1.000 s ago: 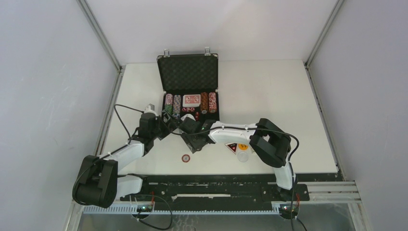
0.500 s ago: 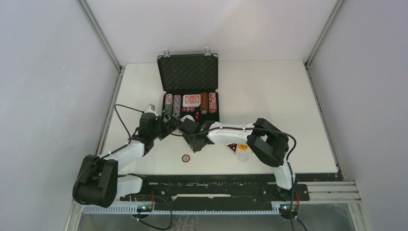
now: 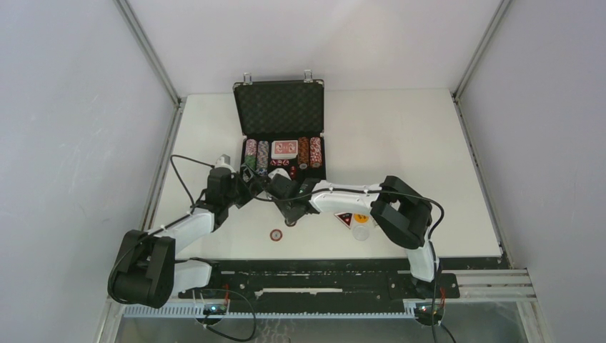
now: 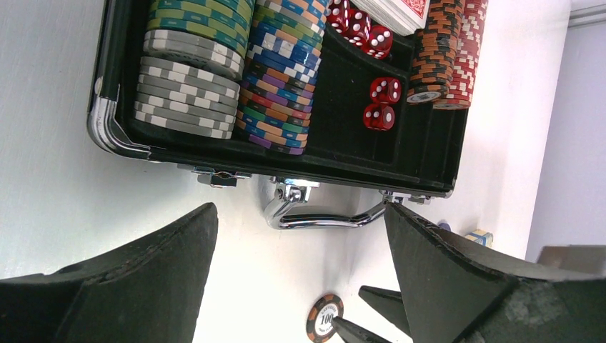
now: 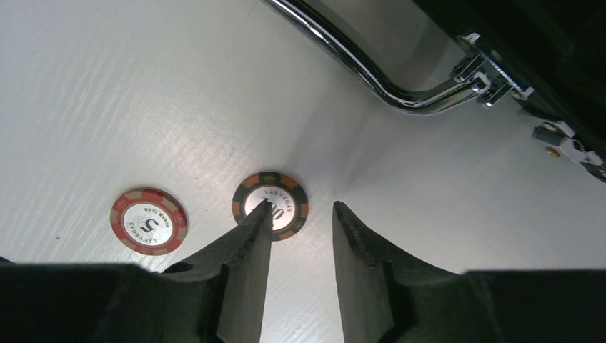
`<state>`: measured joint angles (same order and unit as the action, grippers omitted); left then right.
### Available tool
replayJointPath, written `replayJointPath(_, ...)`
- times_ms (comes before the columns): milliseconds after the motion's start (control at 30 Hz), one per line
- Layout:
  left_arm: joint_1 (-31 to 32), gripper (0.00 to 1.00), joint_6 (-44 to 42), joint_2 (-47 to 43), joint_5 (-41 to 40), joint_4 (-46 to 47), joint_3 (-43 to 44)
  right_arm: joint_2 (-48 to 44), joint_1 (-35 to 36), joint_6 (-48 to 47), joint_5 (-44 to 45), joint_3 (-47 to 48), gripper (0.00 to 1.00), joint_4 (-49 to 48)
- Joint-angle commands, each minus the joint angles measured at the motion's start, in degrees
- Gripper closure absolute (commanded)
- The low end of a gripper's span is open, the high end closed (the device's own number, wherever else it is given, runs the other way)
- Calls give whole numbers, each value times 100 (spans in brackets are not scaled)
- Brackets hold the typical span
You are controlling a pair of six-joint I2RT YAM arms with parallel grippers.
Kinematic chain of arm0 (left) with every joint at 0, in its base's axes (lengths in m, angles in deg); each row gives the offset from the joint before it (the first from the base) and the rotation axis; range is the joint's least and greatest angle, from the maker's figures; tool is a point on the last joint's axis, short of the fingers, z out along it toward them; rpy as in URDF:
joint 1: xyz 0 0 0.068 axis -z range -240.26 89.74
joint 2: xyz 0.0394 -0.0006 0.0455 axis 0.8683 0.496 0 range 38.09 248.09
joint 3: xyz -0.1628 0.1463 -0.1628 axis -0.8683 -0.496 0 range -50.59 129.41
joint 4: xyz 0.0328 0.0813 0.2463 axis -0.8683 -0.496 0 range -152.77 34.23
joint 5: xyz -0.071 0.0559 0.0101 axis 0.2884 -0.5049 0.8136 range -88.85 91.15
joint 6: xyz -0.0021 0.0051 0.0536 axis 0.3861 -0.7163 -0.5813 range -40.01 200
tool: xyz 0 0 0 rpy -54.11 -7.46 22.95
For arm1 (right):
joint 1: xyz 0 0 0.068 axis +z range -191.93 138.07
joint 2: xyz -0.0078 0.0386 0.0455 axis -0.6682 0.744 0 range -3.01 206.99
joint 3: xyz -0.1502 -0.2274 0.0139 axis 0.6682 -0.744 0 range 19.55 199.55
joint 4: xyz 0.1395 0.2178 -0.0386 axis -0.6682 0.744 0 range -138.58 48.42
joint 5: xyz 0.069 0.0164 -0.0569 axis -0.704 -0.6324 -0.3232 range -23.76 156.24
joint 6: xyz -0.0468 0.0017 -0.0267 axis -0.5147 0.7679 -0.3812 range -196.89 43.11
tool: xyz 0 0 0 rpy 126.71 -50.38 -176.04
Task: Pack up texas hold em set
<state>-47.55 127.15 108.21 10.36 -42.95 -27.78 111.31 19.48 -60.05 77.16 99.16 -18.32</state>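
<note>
The black silver-edged case [image 3: 279, 107] lies open at the back of the table, with rows of striped chips [image 4: 193, 68], red dice [image 4: 379, 103] and a red card deck [image 3: 284, 148] inside. In front of its metal handle [image 4: 325, 218] a black-and-orange 100 chip [image 5: 279, 204] lies flat on the table. My right gripper [image 5: 300, 207] hovers just over it, jaws partly apart and empty, the left fingertip [image 5: 259, 214] above the chip's face. A red 5 chip [image 5: 148, 221] lies beside it. My left gripper [image 4: 299, 214] stands wide open and empty, facing the handle.
A red triangular piece [image 3: 344, 219], a yellow round button [image 3: 361, 217] and a small clear cup [image 3: 361, 232] lie under my right forearm. Both wrists crowd together in front of the case. White walls and metal posts enclose the table.
The right gripper's jaws have come closer together over the 100 chip, and the right arm shifted slightly. The left arm has not moved.
</note>
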Motion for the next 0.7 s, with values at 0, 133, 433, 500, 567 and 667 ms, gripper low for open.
replayJointPath(0, -32, 9, 13, 18, 52, 238, -106, -412, -14, -9, 179, -7, 55, -3)
replayJointPath(133, -34, 9, 21, 38, 64, 252, -102, -446, -21, -10, 179, -7, 55, 7)
replayJointPath(433, -33, 9, 30, 19, 80, 261, -110, -230, 174, -16, -50, 63, 34, -29)
replayJointPath(500, -34, 9, 30, -3, 88, 249, -124, -162, 195, 25, -77, 63, 33, -30)
replayJointPath(567, -34, 9, 30, -14, 82, 248, -136, -103, 203, 50, -109, 27, 33, -56)
replayJointPath(667, -34, 9, 31, 0, 89, 248, -132, -54, 208, 73, -171, 2, 33, -113)
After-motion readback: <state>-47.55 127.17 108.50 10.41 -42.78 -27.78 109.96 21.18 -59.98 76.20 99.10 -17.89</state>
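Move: The black 100 chip lies flat about 1 cm back and 1 cm left of the right hand, 1 cm below. The red 5 chip is about 5 cm back and 5 cm left of that hand; the case handle some 7 cm ahead and 4 cm left. From the idle left hand, the 100 chip is about 9 cm back, 10 cm right and 5 cm down. Right hand rises 1 cm, opens wider, then shifts some 2 cm back and left over the 100 chip. ##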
